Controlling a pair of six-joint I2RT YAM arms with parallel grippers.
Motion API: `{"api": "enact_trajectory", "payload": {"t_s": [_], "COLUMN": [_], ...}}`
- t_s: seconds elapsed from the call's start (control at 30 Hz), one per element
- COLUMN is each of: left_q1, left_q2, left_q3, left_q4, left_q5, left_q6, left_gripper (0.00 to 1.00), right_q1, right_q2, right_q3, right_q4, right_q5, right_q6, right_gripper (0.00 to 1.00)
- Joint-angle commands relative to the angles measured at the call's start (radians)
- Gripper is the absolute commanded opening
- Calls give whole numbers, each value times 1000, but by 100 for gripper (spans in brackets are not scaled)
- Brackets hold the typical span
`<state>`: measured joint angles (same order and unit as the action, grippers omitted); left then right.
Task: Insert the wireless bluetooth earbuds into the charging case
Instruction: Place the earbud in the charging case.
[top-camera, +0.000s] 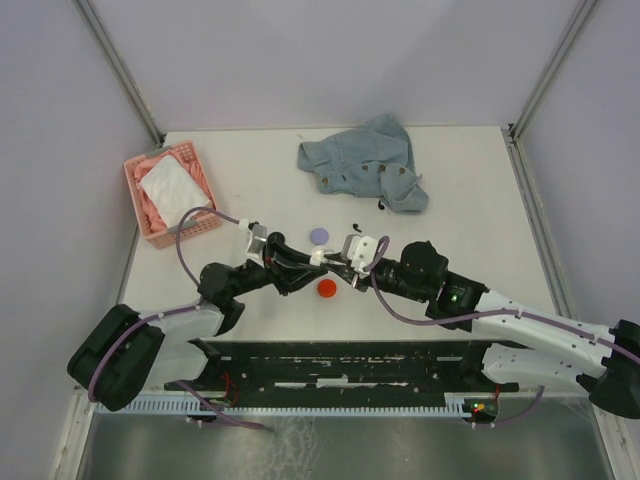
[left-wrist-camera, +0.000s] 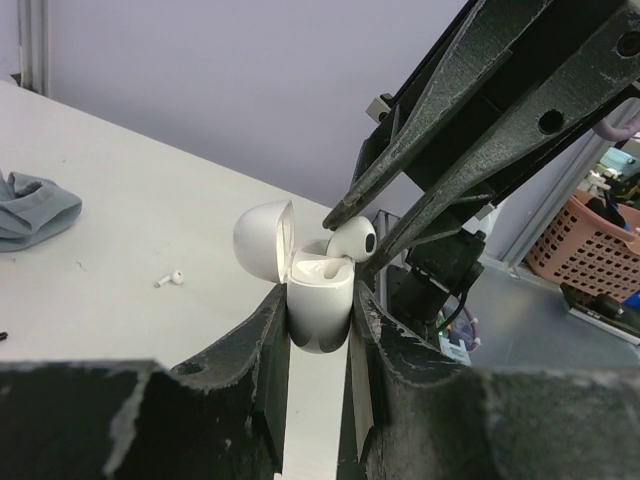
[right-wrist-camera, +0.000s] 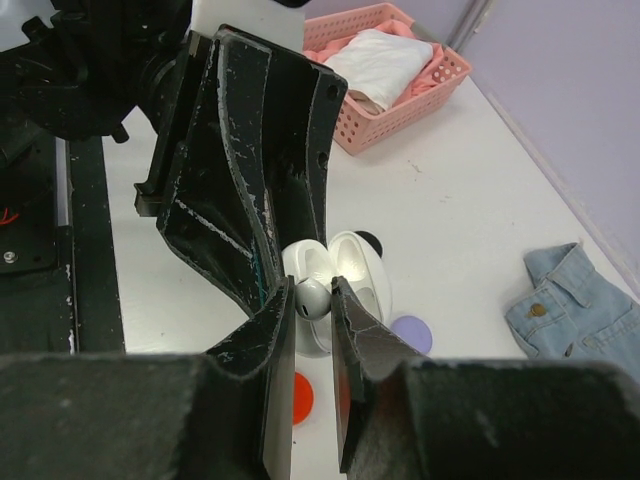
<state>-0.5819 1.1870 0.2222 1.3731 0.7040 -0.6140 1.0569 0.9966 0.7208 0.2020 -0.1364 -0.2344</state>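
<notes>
An open white charging case (left-wrist-camera: 318, 312) stands upright between my left gripper's (left-wrist-camera: 320, 296) jaws, which are shut on its body, its lid (left-wrist-camera: 262, 240) swung back to the left. Directly above the case's wells, my right gripper (right-wrist-camera: 312, 292) is shut on a white earbud (right-wrist-camera: 312, 299), whose bud end (left-wrist-camera: 352, 238) touches the case's top edge. In the top view both grippers meet mid-table, left gripper (top-camera: 303, 261) facing right gripper (top-camera: 336, 259). A second white earbud (left-wrist-camera: 168, 280) lies loose on the table behind the case.
A red round case (top-camera: 327, 288) lies just near of the grippers and a lilac one (top-camera: 320, 236) just beyond. A denim jacket (top-camera: 365, 160) is at the back, small black earbuds (top-camera: 381, 208) by its hem. A pink basket (top-camera: 170, 195) with cloth sits far left.
</notes>
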Motion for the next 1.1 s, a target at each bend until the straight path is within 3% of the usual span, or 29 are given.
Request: {"api": "enact_trajectory", "payload": {"t_s": [0.0,0.17,0.33,0.6,0.9,1.07], "left_q1": [2,1,2,1,2,2], "left_q2": [10,12,-10,-23,-25,-46], "left_q3": [39,45,35,8,-4,-17], "left_q4": [208,197,75,-29,-54,-61], "left_q5": [1,18,-11,-91,-97,-107], "left_q6": [-60,-37,76,281,364,372], "left_gripper": [3,3,3,3,3,3], "right_q1": [2,-5,-7,-7,-7,-6], "right_q2": [14,9,-14,-47,5,62], "right_q3": [41,47,77,125,230,305], "right_q4": [-123,-136,-167,-208,-293,-367], "right_q5": [-92,-85,-40,64,311,313], "right_q6": [-15,-14,19,131,335,424], "right_gripper": [16,23,43,66,74,78]}}
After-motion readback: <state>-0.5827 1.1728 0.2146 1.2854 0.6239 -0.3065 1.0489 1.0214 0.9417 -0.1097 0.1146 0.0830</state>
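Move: The right hand already holds the white earbud at the mouth of the open charging case, whose middle lies about 2 cm ahead, 1 cm left and 3 cm below it. On the table some 17 cm down, the red disc is about 2 cm back and level sideways, and the purple disc 14 cm ahead and 2 cm left. The left hand still pinches the case, its middle about 1 cm above the fingers. Right fingers open, release the earbud, withdraw some 4 cm forward, up and right; left carries case 3 cm forward. ##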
